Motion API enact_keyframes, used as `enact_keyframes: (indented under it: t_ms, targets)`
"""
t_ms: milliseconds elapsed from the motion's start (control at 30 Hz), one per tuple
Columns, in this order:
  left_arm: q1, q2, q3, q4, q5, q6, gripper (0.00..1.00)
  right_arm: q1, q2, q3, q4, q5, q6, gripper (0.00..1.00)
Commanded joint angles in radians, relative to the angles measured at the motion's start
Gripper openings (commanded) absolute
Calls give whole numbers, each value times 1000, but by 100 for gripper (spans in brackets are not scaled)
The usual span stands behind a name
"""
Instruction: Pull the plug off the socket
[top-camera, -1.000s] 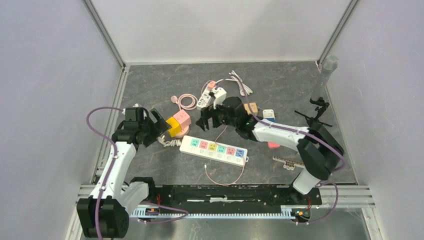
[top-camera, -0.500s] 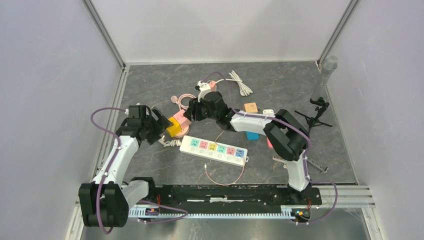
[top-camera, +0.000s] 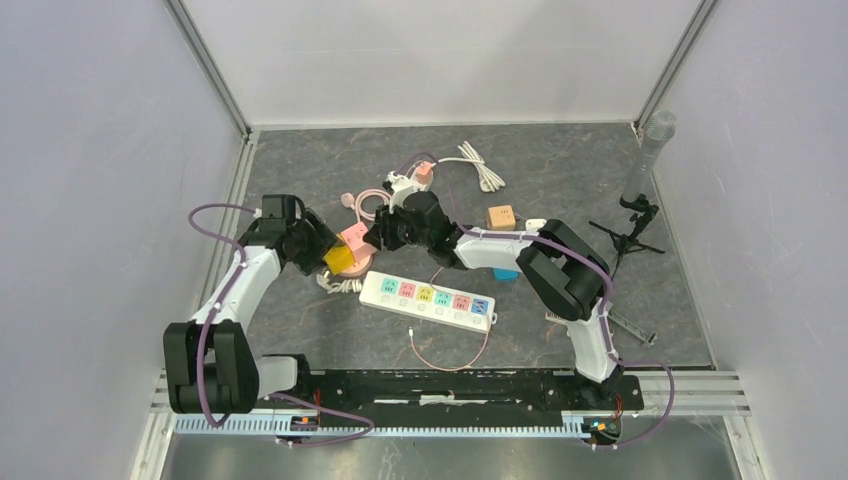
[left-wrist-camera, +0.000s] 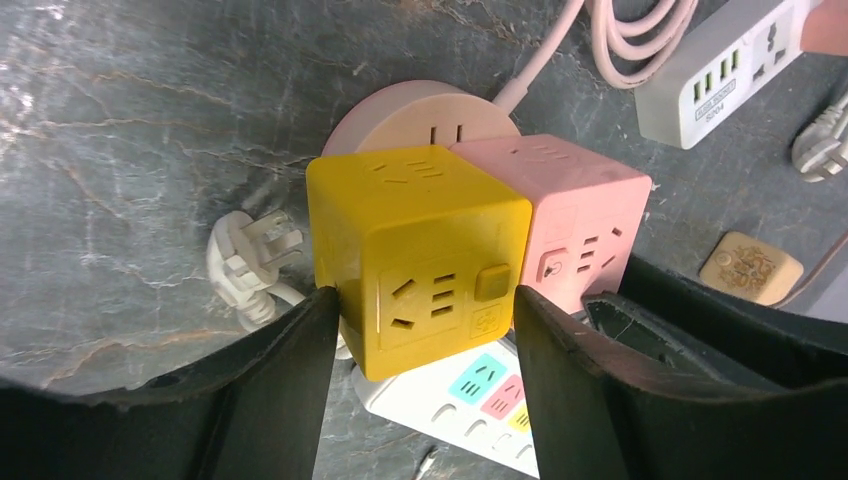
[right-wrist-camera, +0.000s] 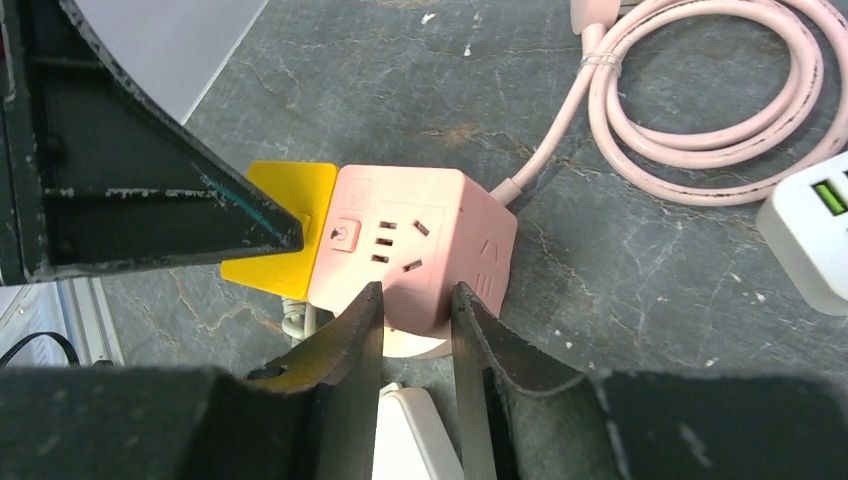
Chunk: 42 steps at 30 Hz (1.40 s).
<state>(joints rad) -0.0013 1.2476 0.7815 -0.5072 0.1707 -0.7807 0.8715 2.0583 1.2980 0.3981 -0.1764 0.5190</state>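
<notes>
A yellow cube socket (left-wrist-camera: 420, 250) is joined side to side with a pink cube socket (left-wrist-camera: 570, 220) on a round pink base (left-wrist-camera: 420, 115). My left gripper (left-wrist-camera: 420, 300) straddles the yellow cube (top-camera: 340, 259), and both fingers rest against its sides. My right gripper (right-wrist-camera: 413, 292) reaches the pink cube (right-wrist-camera: 410, 240) from the right, its jaws a narrow gap apart at the cube's near lower corner. Whether they pinch that corner does not show. In the top view the right gripper (top-camera: 382, 235) is beside the pink cube (top-camera: 355, 238). No separate plug shows between the cubes.
A white power strip with coloured sockets (top-camera: 427, 299) lies just in front of the cubes. A coiled pink cable (right-wrist-camera: 700, 110), a white USB strip (left-wrist-camera: 720, 60) and a loose white plug (left-wrist-camera: 250, 255) lie close by. A microphone stand (top-camera: 640, 190) is at the far right.
The right arm swung left from the table's middle to the pink cube and its jaws narrowed. The left gripper moved onto the yellow cube and closed in on its sides.
</notes>
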Motion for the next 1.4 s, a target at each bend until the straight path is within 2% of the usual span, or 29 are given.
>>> enact_keyframes:
  t_ms: [0,267,400,500,600,733,867,967,1067,1300,1367]
  targets:
    - [0,-10,74,-17,-28,42,71,73,-15,-44,72,-61,15,34]
    - [0,-78,30,-64,-167,31,84,119,-5,35,0,-17,-68,34]
    - [0,-95,50,-93,-240,21,91,118,-36,55,-28,30,-144,40]
    - [0,-97,63,-96,-258,18,95,105,-60,47,-13,42,-216,57]
    - [0,-91,84,-125,-282,20,97,72,-61,49,15,-24,-290,76]
    - [0,-103,108,-173,-340,24,99,-8,-25,60,113,-292,-357,91]
    - [28,-134,113,-190,-354,32,100,-53,73,181,96,-534,-430,94]
    - [35,-132,124,-205,-339,46,100,-56,140,277,28,-620,-500,95]
    - [44,-109,138,-221,-307,67,100,-57,172,298,44,-657,-538,95]
    - [64,-65,152,-234,-249,91,100,-54,208,211,364,-726,-468,95]
    - [67,-56,156,-236,-245,100,100,-50,211,159,507,-724,-459,95]
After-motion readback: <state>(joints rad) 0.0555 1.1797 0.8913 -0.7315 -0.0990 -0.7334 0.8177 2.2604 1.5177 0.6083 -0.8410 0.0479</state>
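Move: The right fingertips are on a corner of the pink plug, whose middle lies about 3 cm left and 2 cm below. From the right hand, the yellow plug is 8 cm left, 4 cm back, and the white strip's middle 15 cm back, 13 cm right. The left hand has the yellow plug between its fingers, middle 1 cm ahead, 1 cm right, 2 cm below; the pink plug is 5 cm ahead, 5 cm right. Right hand drags pink plug about 5 cm back-left, opens, rises, turns 40° counter-clockwise; left releases yellow, moving left. ##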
